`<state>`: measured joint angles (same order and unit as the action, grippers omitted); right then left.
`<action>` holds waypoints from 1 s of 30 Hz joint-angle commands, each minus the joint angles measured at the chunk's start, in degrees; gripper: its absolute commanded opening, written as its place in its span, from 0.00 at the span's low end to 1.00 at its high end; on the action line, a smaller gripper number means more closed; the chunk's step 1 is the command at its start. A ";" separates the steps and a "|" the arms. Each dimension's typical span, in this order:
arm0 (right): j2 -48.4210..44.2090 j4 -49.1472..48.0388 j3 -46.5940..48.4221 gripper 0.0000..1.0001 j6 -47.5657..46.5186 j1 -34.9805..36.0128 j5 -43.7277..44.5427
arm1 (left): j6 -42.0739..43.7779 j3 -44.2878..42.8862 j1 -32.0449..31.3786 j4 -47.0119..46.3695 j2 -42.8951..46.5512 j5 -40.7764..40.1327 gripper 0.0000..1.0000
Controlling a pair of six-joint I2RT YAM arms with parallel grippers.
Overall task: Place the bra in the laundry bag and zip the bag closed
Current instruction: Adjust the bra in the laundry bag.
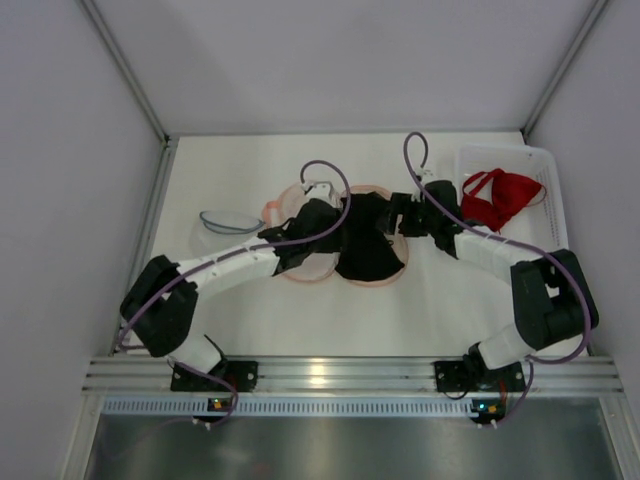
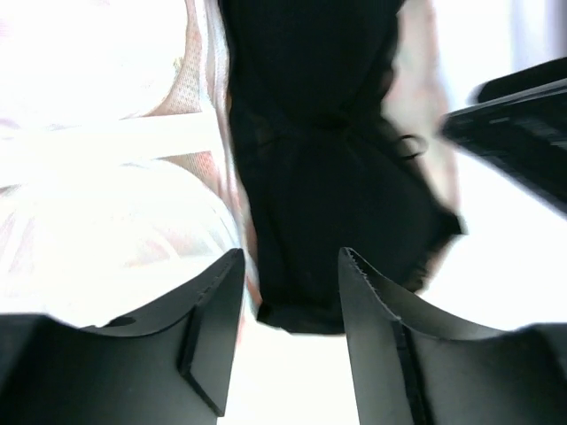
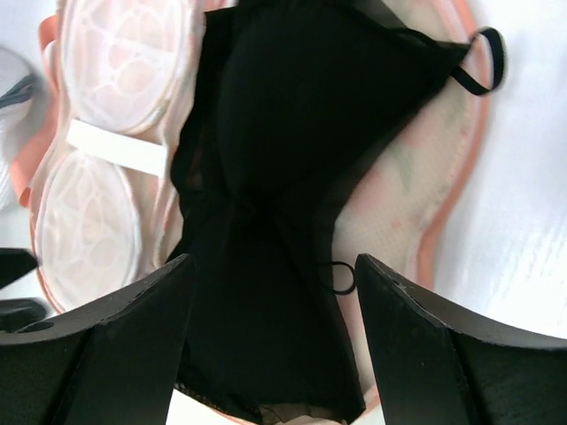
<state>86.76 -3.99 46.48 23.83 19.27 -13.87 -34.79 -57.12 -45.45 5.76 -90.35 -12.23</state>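
Observation:
A black bra (image 1: 366, 245) lies across the right half of an open pink mesh laundry bag (image 1: 303, 272) at the table's middle. In the right wrist view the bra (image 3: 283, 159) rests on the mesh half with the pink rim (image 3: 443, 168), and its lower end hangs over the rim. My left gripper (image 1: 330, 228) sits at the bra's left edge, open, with black fabric between its fingers (image 2: 288, 257). My right gripper (image 1: 398, 215) hovers at the bra's right side, open, jaws straddling the black fabric (image 3: 275, 266) without closing on it.
A white basket (image 1: 548, 200) at the back right holds a red bra (image 1: 500, 197). A clear dome-shaped item (image 1: 228, 222) lies left of the bag. The bag's left half shows white moulded cups (image 3: 115, 62). Grey walls close in the table on both sides.

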 commanded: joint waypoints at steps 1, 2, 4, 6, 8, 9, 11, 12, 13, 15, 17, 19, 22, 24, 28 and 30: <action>1.47 -5.50 0.02 0.74 -3.53 0.07 -6.26 | -6.43 2.89 -0.60 3.82 6.93 0.54 0.54; 2.87 -5.59 0.02 0.74 -3.79 0.16 -6.52 | -7.13 3.33 -0.95 3.82 7.02 0.54 0.54; 4.20 -5.68 -0.07 0.73 -4.06 0.42 -6.44 | -8.37 3.86 -2.01 3.82 6.41 0.63 0.54; 5.87 -5.59 0.10 0.71 -4.15 0.68 -5.47 | -9.42 3.95 -2.71 3.73 4.83 1.41 0.54; 6.66 -5.68 -0.07 0.70 -3.88 0.77 -4.42 | -9.60 3.95 -3.06 3.65 3.69 1.51 0.54; 6.84 -5.68 -0.07 0.70 -3.88 0.77 -3.19 | -9.25 3.86 -3.41 3.73 3.25 1.42 0.53; 7.63 -5.68 -0.33 0.70 -3.80 0.77 -1.96 | -9.25 3.86 -3.59 3.73 2.72 1.07 0.53; 7.89 -5.77 -0.42 0.69 -3.71 0.77 -1.69 | -9.16 3.86 -3.59 3.65 2.54 0.89 0.52; 8.07 -5.94 -0.51 0.68 -3.45 0.77 -1.69 | -9.16 3.86 -3.68 3.56 2.37 0.80 0.52; 8.77 -6.21 -0.78 0.63 -2.66 0.77 -1.43 | -9.07 3.77 -3.68 3.38 2.28 0.45 0.52; 9.13 -5.42 -0.78 0.59 -2.04 0.77 -1.25 | -9.25 3.86 -3.68 3.29 1.84 0.45 0.52; 8.95 -4.37 -1.12 0.58 -1.43 0.68 -1.34 | -9.51 3.95 -3.68 3.29 1.84 0.54 0.53; 7.90 -4.62 -2.79 0.58 -0.20 0.77 -1.42 | -9.69 3.86 -3.68 3.38 1.58 0.10 0.53; 7.55 -5.06 -3.50 0.58 -0.02 0.86 -1.42 | -9.69 3.69 -3.68 3.29 1.23 -0.07 0.53; 8.42 -6.73 -3.85 0.46 0.60 0.95 -2.83 | -9.51 3.42 -3.77 2.86 0.70 0.45 0.53; 8.78 -8.40 -4.03 0.32 1.91 0.95 -4.41 | -9.51 3.42 -3.77 2.77 0.61 0.71 0.53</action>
<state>95.29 -9.02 43.35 23.86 19.49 -16.16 -43.64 -53.23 -49.01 10.17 -88.92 -11.40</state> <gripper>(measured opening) 0.387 0.531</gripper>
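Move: The right hand hangs above the small strap loop at the bra's right-hand waist: the loop lies about 7 cm below it and some 2 cm back. From there the bra's middle is roughly 4 cm left and 1 cm back, and the laundry bag's right rim about 4 cm right and 2 cm back. For the left hand, the bra's bottom left corner is about 8 cm below, 2 cm back and 1 cm right; the bag's open flap is centred some 6 cm ahead and 9 cm left. Sink the right gripper about 6 cm onto the strap loop at the bra's waist, drifting slightly back late on, and narrow its fingers to about half their starting gap so the tips stand either side of the loop. Lift the left gripper briefly, then bring it back about 4.5 cm and down over the bra's bottom edge, tipping its fingers some 10 degrees lower, and hold it there, still open. ##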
